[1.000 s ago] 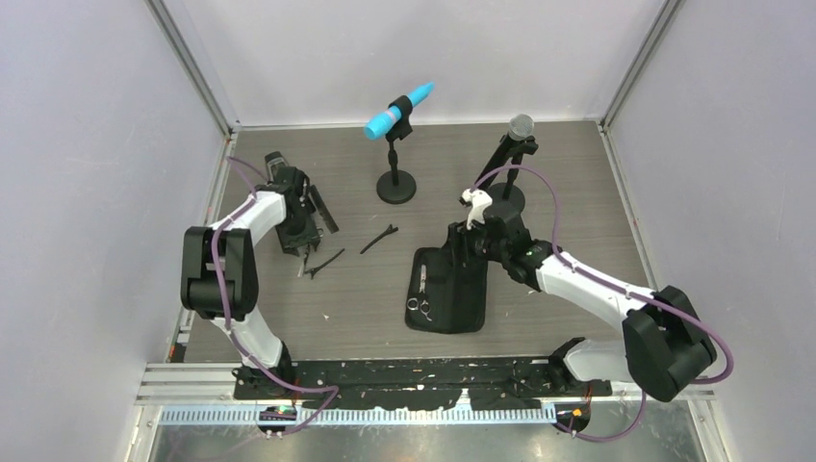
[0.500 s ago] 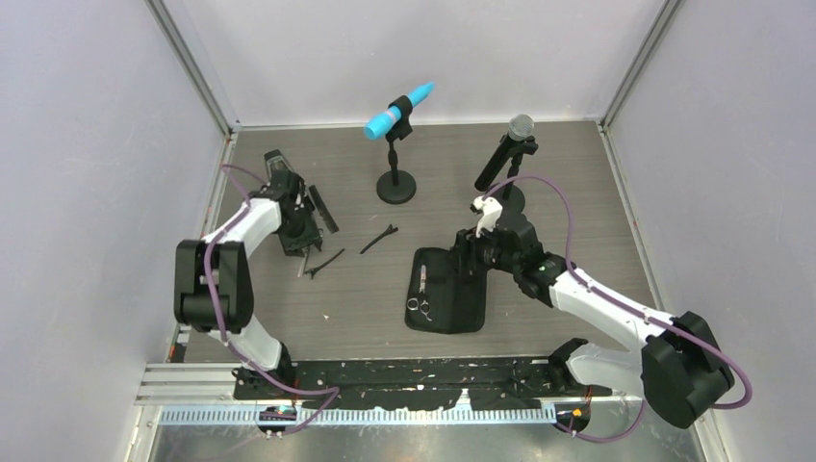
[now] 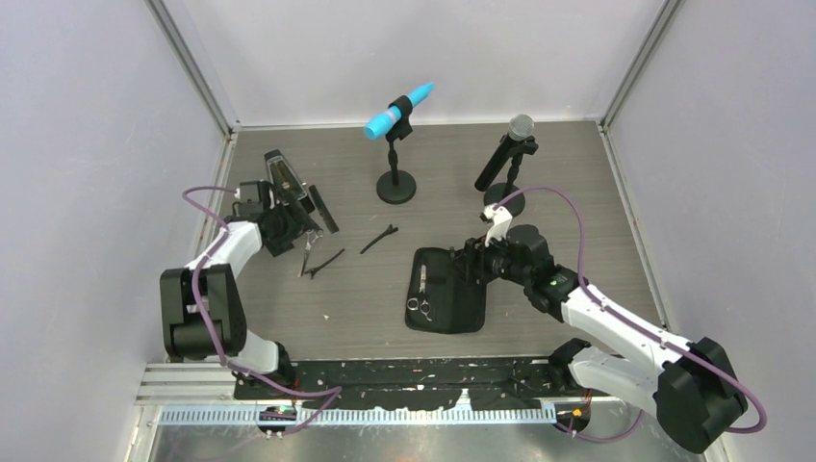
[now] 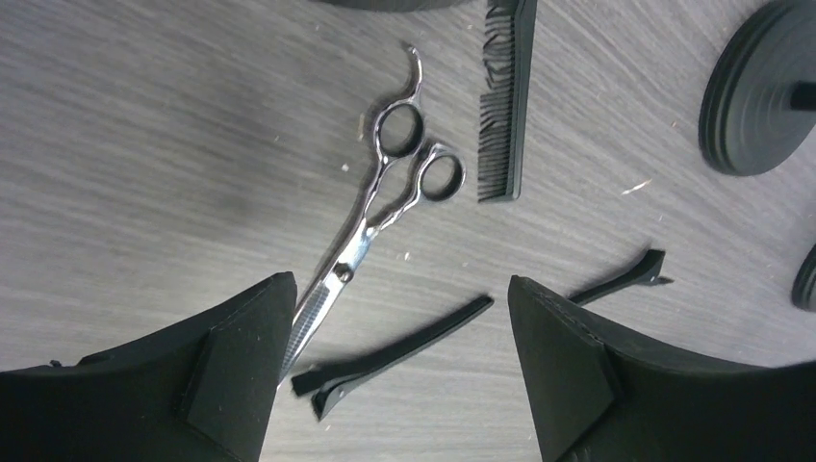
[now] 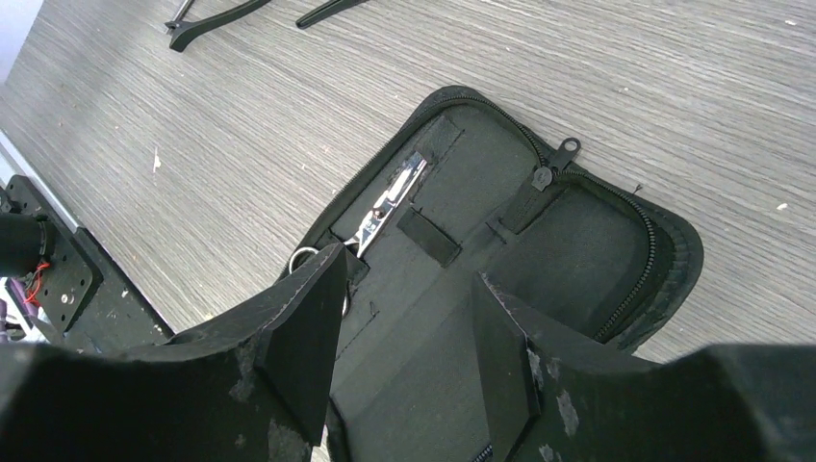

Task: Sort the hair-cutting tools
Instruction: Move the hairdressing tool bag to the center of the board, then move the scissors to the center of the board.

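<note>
One pair of silver scissors (image 4: pixel 385 192) lies flat on the table, its blade tip running under my left finger (image 4: pixel 241 366). Beside the rings lies the black comb (image 4: pixel 505 106). A black hair clip (image 4: pixel 395 356) lies between the wide-open jaws of my left gripper (image 4: pixel 399 318), untouched, and a second clip (image 4: pixel 621 282) lies past the right finger. From above, the left gripper (image 3: pixel 291 229) sits over the scissors (image 3: pixel 307 252). My right gripper (image 5: pixel 409 308) hovers open and empty over the open case (image 5: pixel 577 241), which holds another pair of scissors (image 5: pixel 390 202).
A black metronome (image 3: pixel 284 173) stands behind the comb (image 3: pixel 322 212) at the back left. Two microphone stands, one with a blue mic (image 3: pixel 396 111) and one with a black mic (image 3: pixel 510 154), stand at the back. The case (image 3: pixel 462 298) lies centre-right.
My left gripper has opened wide and turned, still over the scissors. The right arm has drawn back toward the near edge, still over the case.
</note>
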{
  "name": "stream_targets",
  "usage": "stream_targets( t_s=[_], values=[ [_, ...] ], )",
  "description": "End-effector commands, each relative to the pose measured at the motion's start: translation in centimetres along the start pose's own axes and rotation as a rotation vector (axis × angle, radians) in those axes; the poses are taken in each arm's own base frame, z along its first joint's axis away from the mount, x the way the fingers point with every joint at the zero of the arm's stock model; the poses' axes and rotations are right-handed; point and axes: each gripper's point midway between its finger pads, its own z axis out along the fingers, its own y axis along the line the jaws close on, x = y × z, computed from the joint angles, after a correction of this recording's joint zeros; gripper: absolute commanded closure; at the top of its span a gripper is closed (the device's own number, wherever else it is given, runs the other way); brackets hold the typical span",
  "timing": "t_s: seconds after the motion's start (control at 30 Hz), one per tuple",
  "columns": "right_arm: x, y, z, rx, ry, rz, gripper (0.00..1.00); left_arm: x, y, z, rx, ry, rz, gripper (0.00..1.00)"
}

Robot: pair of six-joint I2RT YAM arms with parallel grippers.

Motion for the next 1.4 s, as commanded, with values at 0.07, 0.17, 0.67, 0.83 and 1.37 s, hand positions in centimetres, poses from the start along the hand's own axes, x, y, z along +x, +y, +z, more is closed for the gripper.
stream_targets(
  t_s=[0.07, 0.17, 0.67, 0.83, 1.37],
  values=[
    [-0.4, 0.5, -1.1, -0.009, -0.031, -0.005, 0.41, -0.2, -0.9, 3.0, 0.058, -0.003, -0.118, 0.17],
    [0.0, 0.3, -1.6, 0.003, -0.022, -0.002, 0.41, 0.4, -1.0, 3.7, 0.071, -0.002, -0.140, 0.13],
    [-0.9, 0.7, -3.0, 0.014, -0.058, 0.019, 0.41, 3.2, -4.2, 4.0, 0.037, 0.111, -0.064, 0.26],
    [-0.7, 0.5, -3.7, 0.030, -0.066, 0.029, 0.41, 5.9, -4.1, 4.6, 0.000, 0.175, -0.017, 0.39],
    [-0.1, 0.6, -3.9, 0.021, -0.072, 0.072, 0.41, 8.4, -2.2, 4.1, -0.283, 0.214, 0.192, 0.49]
  ],
)
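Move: My left hand hovers open over loose tools: the near hair clip lies about 3 cm to the right and 2 cm ahead, 6 cm below; the thinning scissors' middle is about 5 cm straight ahead. The comb lies some 15 cm ahead and 4 cm right, the far hair clip about 16 cm right and 7 cm ahead. From my right hand, the tool bag's middle is about 5 cm ahead, 2 cm left and 10 cm below. I drop my left hand about 3 cm beside the scissors' blades, then sweep it roughly 9 cm right, low over the board, sinking a little more. It pushes the blades and near clip along as the fingers close partway and tip about 10 degrees steeper. My right hand, still half open, draws back and right from the bag some 4 cm, rising slightly. ##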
